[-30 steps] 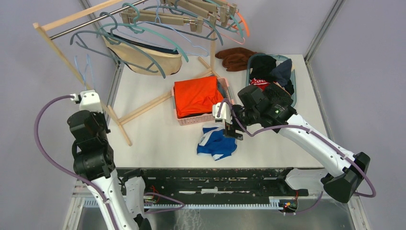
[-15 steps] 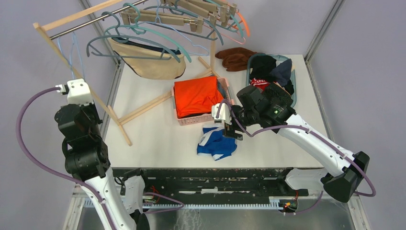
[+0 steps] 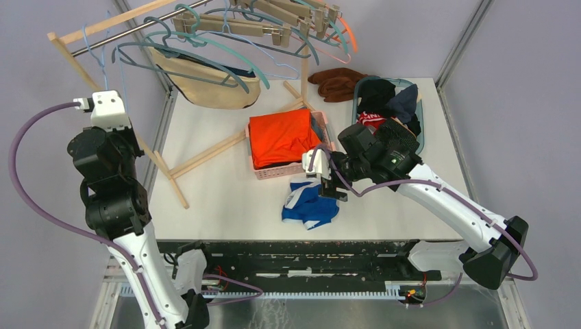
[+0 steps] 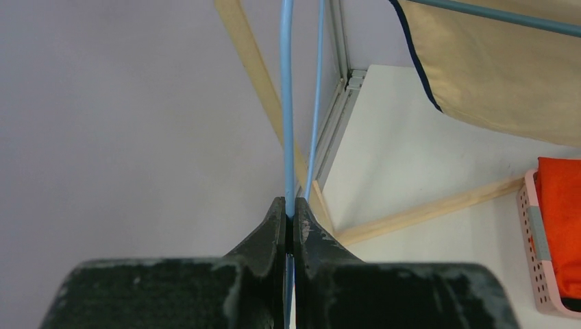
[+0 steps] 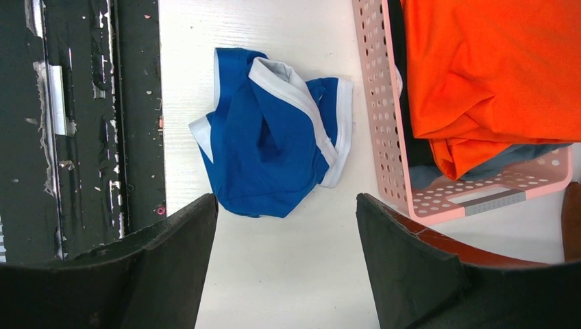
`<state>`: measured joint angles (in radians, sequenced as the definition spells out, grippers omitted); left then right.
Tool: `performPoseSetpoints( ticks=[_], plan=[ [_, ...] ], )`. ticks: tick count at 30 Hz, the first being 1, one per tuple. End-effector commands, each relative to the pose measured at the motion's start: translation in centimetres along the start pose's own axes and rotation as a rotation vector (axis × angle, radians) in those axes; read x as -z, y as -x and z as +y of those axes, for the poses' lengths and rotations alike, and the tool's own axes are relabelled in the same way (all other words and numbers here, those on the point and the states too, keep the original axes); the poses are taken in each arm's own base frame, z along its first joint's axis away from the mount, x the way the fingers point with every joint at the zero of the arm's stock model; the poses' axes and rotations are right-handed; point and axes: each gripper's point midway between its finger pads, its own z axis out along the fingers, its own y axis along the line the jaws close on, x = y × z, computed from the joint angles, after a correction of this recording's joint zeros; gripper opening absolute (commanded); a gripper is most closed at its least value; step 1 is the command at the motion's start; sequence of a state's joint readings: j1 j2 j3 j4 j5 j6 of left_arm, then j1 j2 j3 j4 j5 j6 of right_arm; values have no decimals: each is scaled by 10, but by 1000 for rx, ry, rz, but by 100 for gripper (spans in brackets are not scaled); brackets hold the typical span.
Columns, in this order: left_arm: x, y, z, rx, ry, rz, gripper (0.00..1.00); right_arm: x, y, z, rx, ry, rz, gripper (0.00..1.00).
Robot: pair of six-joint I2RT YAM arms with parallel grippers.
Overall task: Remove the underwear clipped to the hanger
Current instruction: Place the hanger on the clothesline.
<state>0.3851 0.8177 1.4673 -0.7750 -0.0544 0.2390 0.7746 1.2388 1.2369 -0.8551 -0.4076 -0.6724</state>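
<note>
My left gripper (image 3: 104, 92) is shut on a thin light-blue wire hanger (image 3: 103, 65), held up by the rack's left end. In the left wrist view the jaws (image 4: 290, 209) pinch the wire (image 4: 286, 103). A beige brief with navy trim (image 3: 209, 86) hangs from a teal hanger on the rack, and it also shows in the left wrist view (image 4: 507, 75). A royal blue and white brief (image 3: 310, 203) lies crumpled on the table. My right gripper (image 3: 334, 186) is open and empty just right of it, and the brief (image 5: 274, 147) lies beyond its fingertips (image 5: 286, 205).
A wooden rack (image 3: 205, 154) with a metal bar holds several teal, wooden and orange hangers. A pink basket (image 3: 274, 171) holds an orange garment (image 3: 282, 137). A teal basket (image 3: 419, 130) of dark clothes stands at the right. A brown cloth (image 3: 337, 82) lies at the back.
My left arm has risen and moved left and back, carrying the blue hanger toward the rack bar. The hangers and the beige brief have swung. The right arm has not moved.
</note>
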Motion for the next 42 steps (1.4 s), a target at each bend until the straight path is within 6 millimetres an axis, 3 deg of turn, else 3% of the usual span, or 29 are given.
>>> performPoseSetpoints(
  ticks=[1, 11, 16, 23, 32, 42],
  plan=[
    [-5, 35, -3, 45, -33, -109, 3, 2, 4, 0, 29, -8, -11, 83],
    [-22, 5, -5, -67, -26, -84, 3, -3, 0, 2, 36, 6, 10, 82],
    [-19, -1, -8, -99, -39, -94, 3, -6, -2, 2, 36, 9, 25, 82],
    [-29, -13, 1, -113, 16, -35, 3, -9, -4, 3, 35, 17, 36, 82],
    [-40, -11, 5, -109, 33, -25, 3, -10, -5, 3, 33, 19, 44, 82],
    [-53, -23, 8, -111, 52, 50, 3, -10, -6, 4, 34, 21, 48, 82]
  ],
)
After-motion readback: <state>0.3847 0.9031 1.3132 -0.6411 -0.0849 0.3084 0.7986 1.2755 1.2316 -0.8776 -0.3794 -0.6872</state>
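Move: The left hand still holds the light-blue hanger, its hook end reaching up towards the rail. The rail stretch it goes for lies some 9 cm ahead of this hand, 2 cm right and 15 cm above; the rack's left post top stands 9 cm ahead, 5 cm left, 16 cm above. The beige underwear hangs about 7 cm ahead and 19 cm right, near hand height. From the right hand that rail stretch is roughly 30 cm ahead, 45 cm left, 35 cm above. With its fingers still shut on the light-blue hanger, the left hand edges forward, then sinks about 5 cm to bring the hook down at the rail, and drifts forward and left while still lowering, some 4 cm forward in all, the fingers tipping slightly down. The open right hand eases down barely 2 cm. ##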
